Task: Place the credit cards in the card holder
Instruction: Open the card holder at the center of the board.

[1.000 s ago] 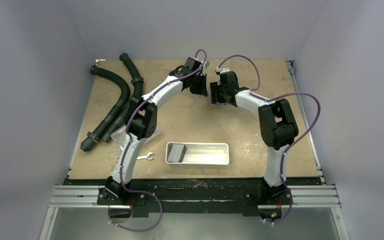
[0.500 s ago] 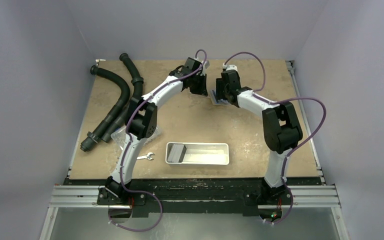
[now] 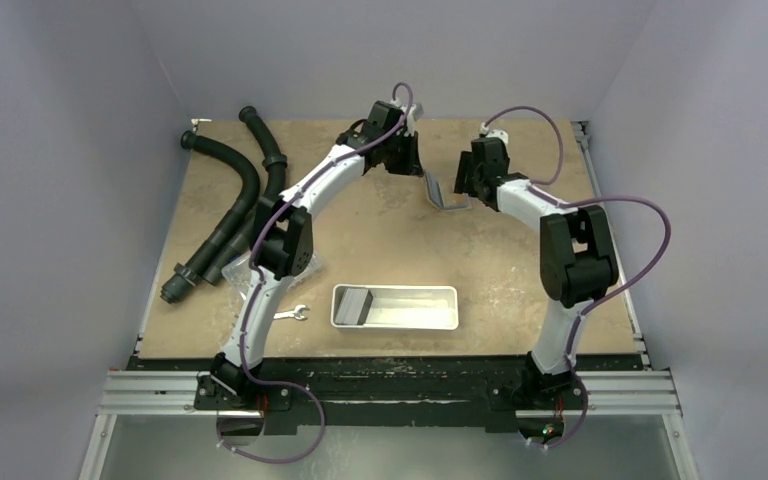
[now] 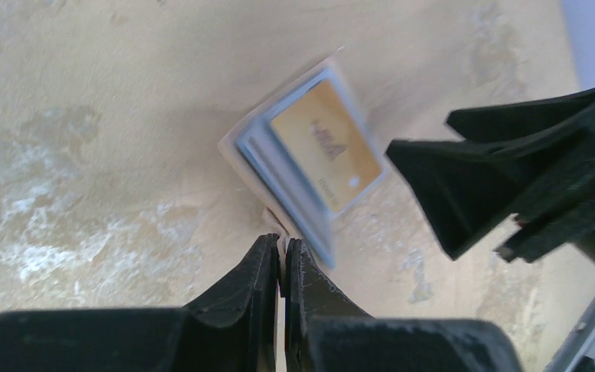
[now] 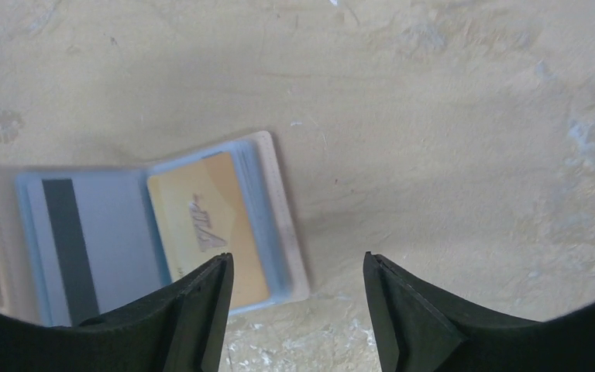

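The card holder (image 5: 279, 209) lies open on the table, beige outside and light blue inside. A tan card (image 5: 201, 225) sits in its right panel and a grey card with a dark stripe (image 5: 85, 240) in its left panel. My left gripper (image 4: 281, 242) is shut on a thin beige flap at the edge of the card holder (image 4: 279, 167). The right gripper (image 5: 298, 267) hangs open just to the right of the holder, nothing between its fingers. From above, the card holder (image 3: 438, 192) shows between the left gripper (image 3: 412, 168) and the right gripper (image 3: 463, 190). A light grey block with a dark side sits in the tray.
A long white tray (image 3: 410, 308) stands near the front middle. A silver wrench (image 3: 293, 313) lies to its left. Black corrugated hoses (image 3: 235, 195) run along the left side. The right gripper's fingers (image 4: 503, 170) loom at the right of the left wrist view.
The right gripper has drawn away to the right from the card holder and opened a little wider. The left gripper has shifted toward the back, still shut.
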Robot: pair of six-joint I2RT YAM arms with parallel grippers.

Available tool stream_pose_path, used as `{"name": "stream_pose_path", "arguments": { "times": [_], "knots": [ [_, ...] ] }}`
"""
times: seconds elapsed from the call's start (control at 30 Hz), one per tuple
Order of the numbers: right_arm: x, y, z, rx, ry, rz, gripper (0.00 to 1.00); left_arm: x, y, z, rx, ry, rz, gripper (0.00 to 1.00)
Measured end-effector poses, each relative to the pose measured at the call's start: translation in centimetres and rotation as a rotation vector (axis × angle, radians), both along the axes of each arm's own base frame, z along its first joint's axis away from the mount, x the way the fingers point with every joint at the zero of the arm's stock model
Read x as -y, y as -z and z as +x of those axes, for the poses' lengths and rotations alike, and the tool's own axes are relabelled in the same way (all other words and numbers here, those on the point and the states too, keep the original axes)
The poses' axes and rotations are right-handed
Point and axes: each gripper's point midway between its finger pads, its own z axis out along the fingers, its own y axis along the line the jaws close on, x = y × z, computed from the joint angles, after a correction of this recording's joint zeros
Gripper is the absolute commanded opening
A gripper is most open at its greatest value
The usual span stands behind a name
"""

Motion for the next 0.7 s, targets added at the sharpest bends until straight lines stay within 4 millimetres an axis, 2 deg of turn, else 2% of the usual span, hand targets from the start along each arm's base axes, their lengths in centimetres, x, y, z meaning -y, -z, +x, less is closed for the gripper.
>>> {"name": "stream_pose_path", "arguments": {
  "times": [0.13, 0.33, 0.47, 0.7],
  "knots": [
    [-0.3, 1.0, -1.1, -0.025, -0.06, 0.097, 0.71, 1.1, -1.5, 0.3, 0.015, 0.012, -0.067, 0.0],
    [-4.7, 0.1, -1.5, -0.004, -0.249, 0.251, 0.71, 1.5, -1.7, 0.0, -0.005, 0.018, -0.094, 0.0],
    [-6.8, -0.7, -1.6, 0.01, -0.335, 0.326, 0.71, 1.5, -1.7, -0.1, -0.012, 0.015, -0.1, 0.0],
    [-7.8, -1.3, -1.5, 0.029, -0.377, 0.364, 0.68, 1.6, -1.8, -0.2, -0.018, 0.017, -0.107, 0.0]
  ]
}}
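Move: The card holder lies half open on the board, gold card in its right leaf, about 9 cm to the left of my open right hand, 1 cm nearer to me and some 5 cm lower. The strap on its raised cover, already pinched in my left fingers, is about 15 cm to the left of my right hand, 1 cm farther out and 1 cm higher. From my left hand the holder is some 6 cm right, 2 cm nearer and 6 cm below. I swing my open right hand about 8 cm left towards the holder, after first drawing it back some 1.5 cm with a slight dip; it ends a little higher than it began, turned roughly 20 degrees counter-clockwise and rolled so its left side rises. Meanwhile my left hand keeps its pinch on the strap and draws it up and to the right by about 2 cm each way, then holds. ##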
